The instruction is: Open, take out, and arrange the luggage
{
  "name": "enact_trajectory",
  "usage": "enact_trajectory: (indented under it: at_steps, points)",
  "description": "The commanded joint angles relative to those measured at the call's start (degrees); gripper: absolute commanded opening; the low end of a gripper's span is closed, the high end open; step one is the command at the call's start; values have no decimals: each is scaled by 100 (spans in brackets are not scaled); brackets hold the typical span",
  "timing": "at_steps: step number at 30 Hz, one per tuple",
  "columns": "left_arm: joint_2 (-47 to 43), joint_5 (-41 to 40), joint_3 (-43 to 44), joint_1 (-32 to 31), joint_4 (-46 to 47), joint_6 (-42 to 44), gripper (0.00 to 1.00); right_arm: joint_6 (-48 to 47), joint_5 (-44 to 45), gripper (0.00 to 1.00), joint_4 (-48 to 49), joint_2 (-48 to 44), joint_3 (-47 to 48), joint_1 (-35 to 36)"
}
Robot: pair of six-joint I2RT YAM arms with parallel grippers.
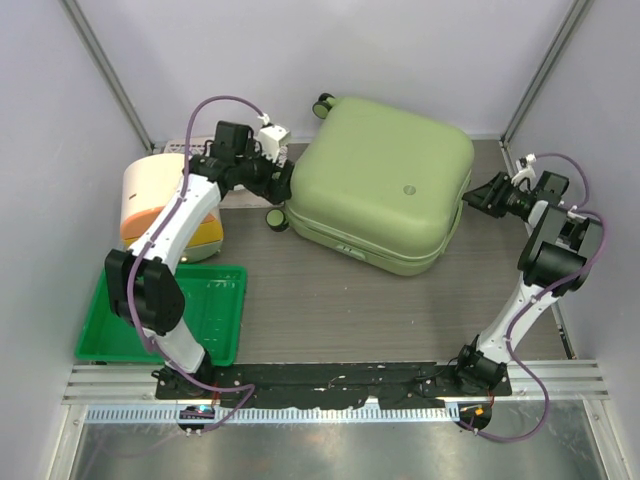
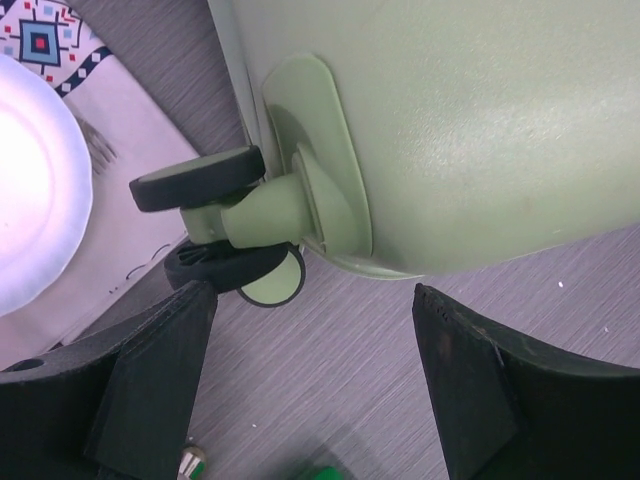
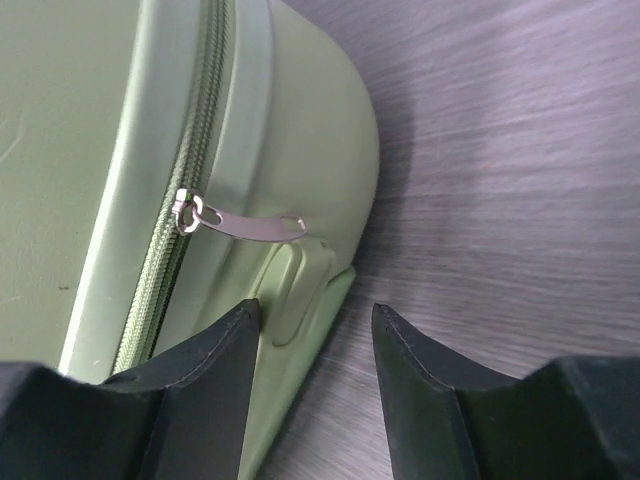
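The pale green luggage (image 1: pixel 385 180) lies flat and closed at the back middle of the table. My left gripper (image 1: pixel 283 180) is at its left side, just above a dark green wheel (image 1: pixel 277 218). In the left wrist view the gripper (image 2: pixel 312 300) stands open over bare table, with the wheel (image 2: pixel 200 180) and the shell (image 2: pixel 480 130) just beyond the fingertips. My right gripper (image 1: pixel 472 197) is at the luggage's right corner. In the right wrist view it (image 3: pixel 315 310) is open, and the silver zipper pull (image 3: pixel 250 225) hangs free just ahead of its left finger (image 3: pixel 215 350).
A flat bright green tray (image 1: pixel 215 300) sits at the front left. A cream-and-orange round container (image 1: pixel 160 195) stands behind it, under the left arm. A white plate (image 2: pixel 30 190) on a patterned cloth (image 2: pixel 130 130) lies left of the wheel. Enclosure walls stand close on both sides.
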Motion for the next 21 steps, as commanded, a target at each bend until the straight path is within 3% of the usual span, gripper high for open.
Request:
enact_trajectory:
  at_steps: [1,3,7,11,14,15,18,21]
  points:
    - [-328,-67,-148,36,8,-35,84,874,-214,54,208,200,-114,80]
    - [-354,-58,-201,45,34,-61,85,1041,-170,54,498,262,-245,124]
    - [-398,-6,-385,53,43,-210,84,2339,-520,51,1735,473,-553,151]
    - [-468,-137,-640,167,218,-656,84,2651,-749,46,2029,447,-843,186]
    - [-468,-286,-816,396,350,-1271,84,2607,-767,36,1950,306,-1063,186]
    - [-477,-339,-912,431,394,-1387,83,2615,-767,24,1941,210,-1124,186]
    - [-486,-550,-1062,519,465,-1633,83,2545,-715,1,1906,43,-1414,177]
    - [-381,-437,-1071,519,597,-1748,82,2369,-662,1,1564,-299,-1818,168]
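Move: Just ahead of the open left hand, about 3 cm forward, 2 cm to its left and 6 cm below, are the luggage's upper caster wheels. The lower caster wheel lies some 5 cm back, 2 cm left and 18 cm below that hand; the plate is 7 cm ahead, 12 cm left and 20 cm down. From the half-open right hand, the side latch is about 3 cm ahead, 3 cm left and level, with the zip pull 3 cm ahead, 4 cm left and 4 cm above. Sinking about 5 cm, the left hand first eases back, then swings nearly 5 cm left past the upper caster wheels, turning some 15 degrees counter-clockwise and tipping further down, fingers staying wide open. The right hand shifts about 2.5 cm left at the luggage's side, rolls its left side up, then draws slightly back as its fingers shut completely by the side latch, with nothing visible between them. ##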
